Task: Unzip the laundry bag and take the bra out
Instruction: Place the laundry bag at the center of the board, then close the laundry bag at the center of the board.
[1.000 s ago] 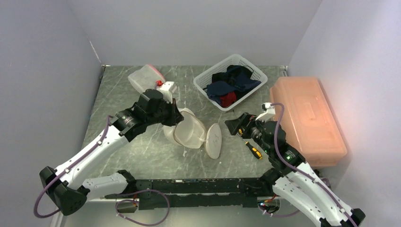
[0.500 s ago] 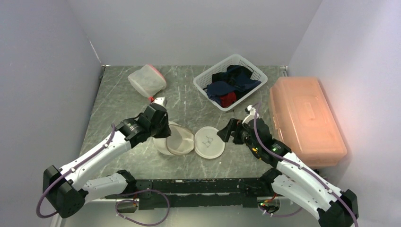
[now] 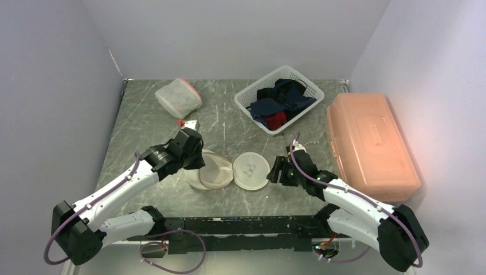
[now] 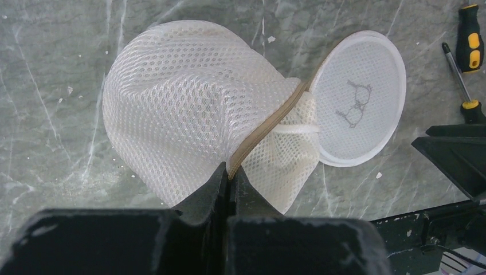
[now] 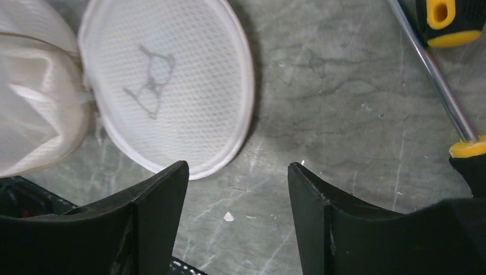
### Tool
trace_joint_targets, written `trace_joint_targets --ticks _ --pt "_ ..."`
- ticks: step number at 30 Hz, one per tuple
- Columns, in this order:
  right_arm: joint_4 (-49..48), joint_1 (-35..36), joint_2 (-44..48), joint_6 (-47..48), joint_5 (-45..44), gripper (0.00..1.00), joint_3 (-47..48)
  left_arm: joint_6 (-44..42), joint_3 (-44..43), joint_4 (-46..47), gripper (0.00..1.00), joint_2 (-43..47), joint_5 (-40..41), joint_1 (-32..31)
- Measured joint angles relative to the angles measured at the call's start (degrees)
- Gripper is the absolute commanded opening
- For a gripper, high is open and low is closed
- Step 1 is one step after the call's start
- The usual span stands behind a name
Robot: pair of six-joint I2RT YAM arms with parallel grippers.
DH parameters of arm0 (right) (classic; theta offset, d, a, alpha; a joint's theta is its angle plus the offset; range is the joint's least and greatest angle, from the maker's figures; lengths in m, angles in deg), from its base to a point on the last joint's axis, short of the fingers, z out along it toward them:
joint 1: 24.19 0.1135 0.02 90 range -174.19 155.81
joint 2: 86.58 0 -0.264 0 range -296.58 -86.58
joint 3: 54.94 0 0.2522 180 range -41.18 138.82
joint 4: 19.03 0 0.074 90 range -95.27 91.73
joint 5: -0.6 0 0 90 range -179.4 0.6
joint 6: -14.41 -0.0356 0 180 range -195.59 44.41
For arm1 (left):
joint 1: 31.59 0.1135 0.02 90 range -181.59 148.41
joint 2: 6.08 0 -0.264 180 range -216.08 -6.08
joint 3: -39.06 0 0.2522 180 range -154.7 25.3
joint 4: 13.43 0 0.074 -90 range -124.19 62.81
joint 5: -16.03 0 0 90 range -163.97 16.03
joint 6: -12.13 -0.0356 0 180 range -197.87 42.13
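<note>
The white mesh laundry bag point(image 3: 211, 171) point(image 4: 183, 109) lies on the table, unzipped. Its round lid point(image 3: 251, 170) point(image 4: 358, 97) point(image 5: 166, 86), printed with a small bra outline, lies flat to the bag's right. My left gripper point(image 3: 196, 165) point(image 4: 231, 175) is shut on the bag's tan zipper edge. Just right of the lid and low over the table, my right gripper point(image 3: 276, 171) point(image 5: 238, 172) is open, with only bare table between its fingers. Its left finger stands at the lid's rim. The bra itself is hidden.
A yellow-and-black screwdriver point(image 5: 441, 86) point(image 4: 467, 40) lies right of the lid. At the back, a white basket point(image 3: 245, 98) holds dark and red clothes. An orange lidded box point(image 3: 369, 143) fills the right side. A second white mesh bag point(image 3: 177, 96) sits back left.
My left gripper has brought the bag down onto the table and the lid has flopped flat. My right gripper has moved left and down to the lid's edge, its jaws narrowing.
</note>
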Motion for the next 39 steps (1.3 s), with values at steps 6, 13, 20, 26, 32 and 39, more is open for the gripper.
trace_joint_targets --ticks 6,13,20,26,32,39 --pt "-3.6 0.3 -5.6 -1.2 -1.5 0.57 -1.3 0.0 1.2 1.1 0.03 -0.1 -0.2 0.0" --pt "-8.0 1.1 -11.0 -1.6 -5.0 0.43 -0.6 0.0 2.6 3.1 0.03 -0.2 -0.2 0.0" --pt "-11.1 3.9 -17.7 -1.6 -8.4 0.38 2.7 0.8 5.2 5.0 0.03 -0.2 -0.5 0.0" --pt "-12.2 7.1 -23.1 -1.8 -11.4 0.08 5.9 1.5 6.8 5.7 0.03 -0.2 -0.7 0.0" --pt "-13.1 7.8 -25.0 -3.3 -12.3 0.00 6.8 1.7 7.1 6.1 0.03 0.6 -0.6 0.0" --pt "-1.4 8.3 -12.1 -1.4 -13.5 0.00 7.5 1.7 7.1 6.1 0.03 1.7 -0.7 0.0"
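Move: The lid of the laundry bag lies folded out flat, its middle about 3 cm ahead of the right hand, 10 cm to its left and 4 cm below. The bag's body stands beyond the lid, roughly 23 cm left and 3 cm ahead; the screwdriver is 9 cm right and 2 cm ahead, the short screwdriver 6 cm right and 10 cm ahead. From the left hand, already pinching the bag's rim, the lid is some 17 cm right, 2 cm back and 13 cm lower. Down, then forward and leftward by about 4 cm each way, the right hand reaches in low to the near right edge of the lid, rolling some 10 degrees, and shuts its half-open fingers on the rim. It then draws back and right about 2 cm and rises some 4 cm, keeping the pinch. Meanwhile the left hand, still gripping the bag's rim, lowers it about 3 cm. ##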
